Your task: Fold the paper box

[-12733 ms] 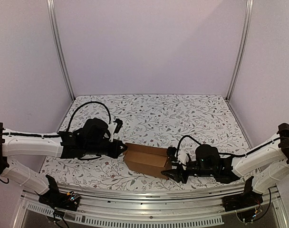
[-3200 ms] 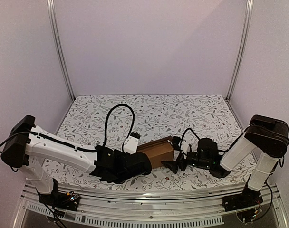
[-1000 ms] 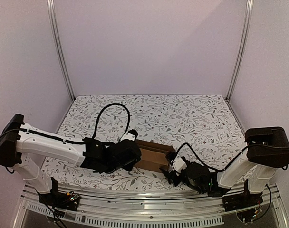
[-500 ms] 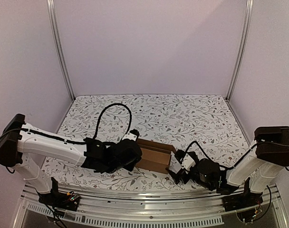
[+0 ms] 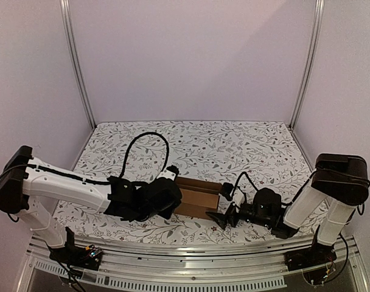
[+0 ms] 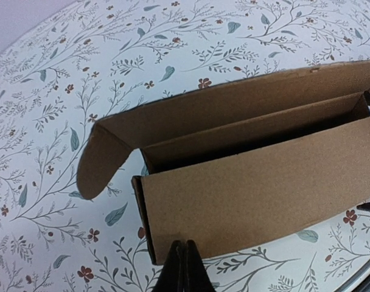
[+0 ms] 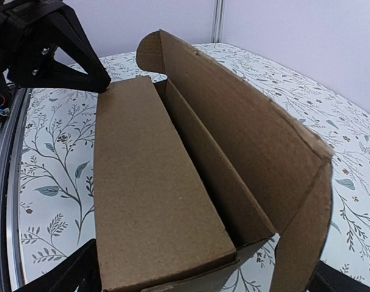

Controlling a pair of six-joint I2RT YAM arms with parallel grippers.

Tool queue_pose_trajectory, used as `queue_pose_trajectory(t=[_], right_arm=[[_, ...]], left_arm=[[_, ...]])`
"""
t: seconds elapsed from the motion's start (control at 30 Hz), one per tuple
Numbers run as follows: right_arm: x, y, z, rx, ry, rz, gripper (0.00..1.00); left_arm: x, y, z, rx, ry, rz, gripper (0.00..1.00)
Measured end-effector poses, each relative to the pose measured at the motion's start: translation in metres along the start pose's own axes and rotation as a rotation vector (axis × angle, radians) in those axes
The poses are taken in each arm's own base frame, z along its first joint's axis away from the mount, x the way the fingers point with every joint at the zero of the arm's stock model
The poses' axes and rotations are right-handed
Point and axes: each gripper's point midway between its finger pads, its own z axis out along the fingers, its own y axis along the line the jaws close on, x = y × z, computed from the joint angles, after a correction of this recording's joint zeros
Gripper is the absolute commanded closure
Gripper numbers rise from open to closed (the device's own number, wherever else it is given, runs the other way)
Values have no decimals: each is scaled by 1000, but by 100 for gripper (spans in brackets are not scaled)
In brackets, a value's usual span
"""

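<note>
The paper box point(image 5: 197, 197) is a long brown cardboard box lying on the table near the front, its lid point(image 6: 233, 103) standing open along the far side. A rounded end flap point(image 6: 103, 159) sticks out at its left end. My left gripper point(image 5: 174, 202) is shut with nothing in it, and its tips point(image 6: 186, 245) touch the near long wall of the paper box point(image 6: 264, 182) close to the left corner. My right gripper point(image 5: 224, 215) is open wide at the right end of the paper box point(image 7: 148, 182), one finger point(image 7: 72, 275) on each side of that end.
The table wears a floral cloth point(image 5: 233, 149). A metal rail point(image 5: 191, 258) runs along the near edge, at the bases of both arms. Upright frame posts point(image 5: 78, 67) and plain walls close the back and sides.
My left gripper is still shut, against the box's near wall. My right gripper has opened wide and shifted a little at the box's right end.
</note>
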Motion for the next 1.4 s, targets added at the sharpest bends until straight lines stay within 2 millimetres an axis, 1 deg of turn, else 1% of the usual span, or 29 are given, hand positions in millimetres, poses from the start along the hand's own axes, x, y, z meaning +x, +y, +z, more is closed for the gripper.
queue_pose_trajectory(t=[0.1,0.17,0.33,0.53,0.6,0.67,0.77,0.83,0.97,1.13,1.23,1.4], right_arm=[[-6,8,8,-54,-29,1,7],[-4,10,11,-77,-29,0,10],[-1,13,12,-112,-28,0,26],[-2,16,12,-134,-33,5,39],[-3,17,11,-142,-34,8,46],[-2,18,11,-145,-33,7,53],[-2,18,10,-149,-31,14,60],[-2,18,9,-149,-30,13,64],[-7,18,8,-148,-34,12,65],[-17,19,4,-161,-45,12,66],[-25,22,-2,-177,-54,10,66],[-33,29,-14,-227,-34,1,66]], left_arm=[[0,0,0,1,0,-1,100],[0,0,0,2,1,-1,100],[0,0,0,2,2,-1,100],[0,0,-1,12,8,-6,100],[-1,1,-3,22,17,-11,95],[0,3,-6,29,29,-15,88],[0,8,-12,38,44,-22,79],[-3,13,-20,47,40,-34,74],[-18,23,-42,79,3,-73,66],[-35,41,-67,107,-58,-129,64],[-40,51,-70,107,-69,-149,63],[-40,62,-66,127,-36,-158,62]])
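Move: The box lies between the hands, its near panel still gapping from the far wall. The right hand's open fingers already straddle the right end, the box's middle some 8 cm to that hand's left, 2 cm ahead and 3 cm lower. The raised back flap stands about 7 cm ahead of the right hand and 7 cm left. From the shut left hand, at the near left corner, the box's middle lies roughly 9 cm right, 3 cm ahead and 4 cm below. Leftwards by about 2 cm the right hand first eases farther over the box's right end, turning slightly counter-clockwise, and closes from wide to half open, pinching the near and far sides together; then it rises some 3 cm and draws back about 2 cm, keeping its grip. The left hand waits at the near left corner, then comes free, lifting about 8 cm and going 6 cm left while its fingers part. ##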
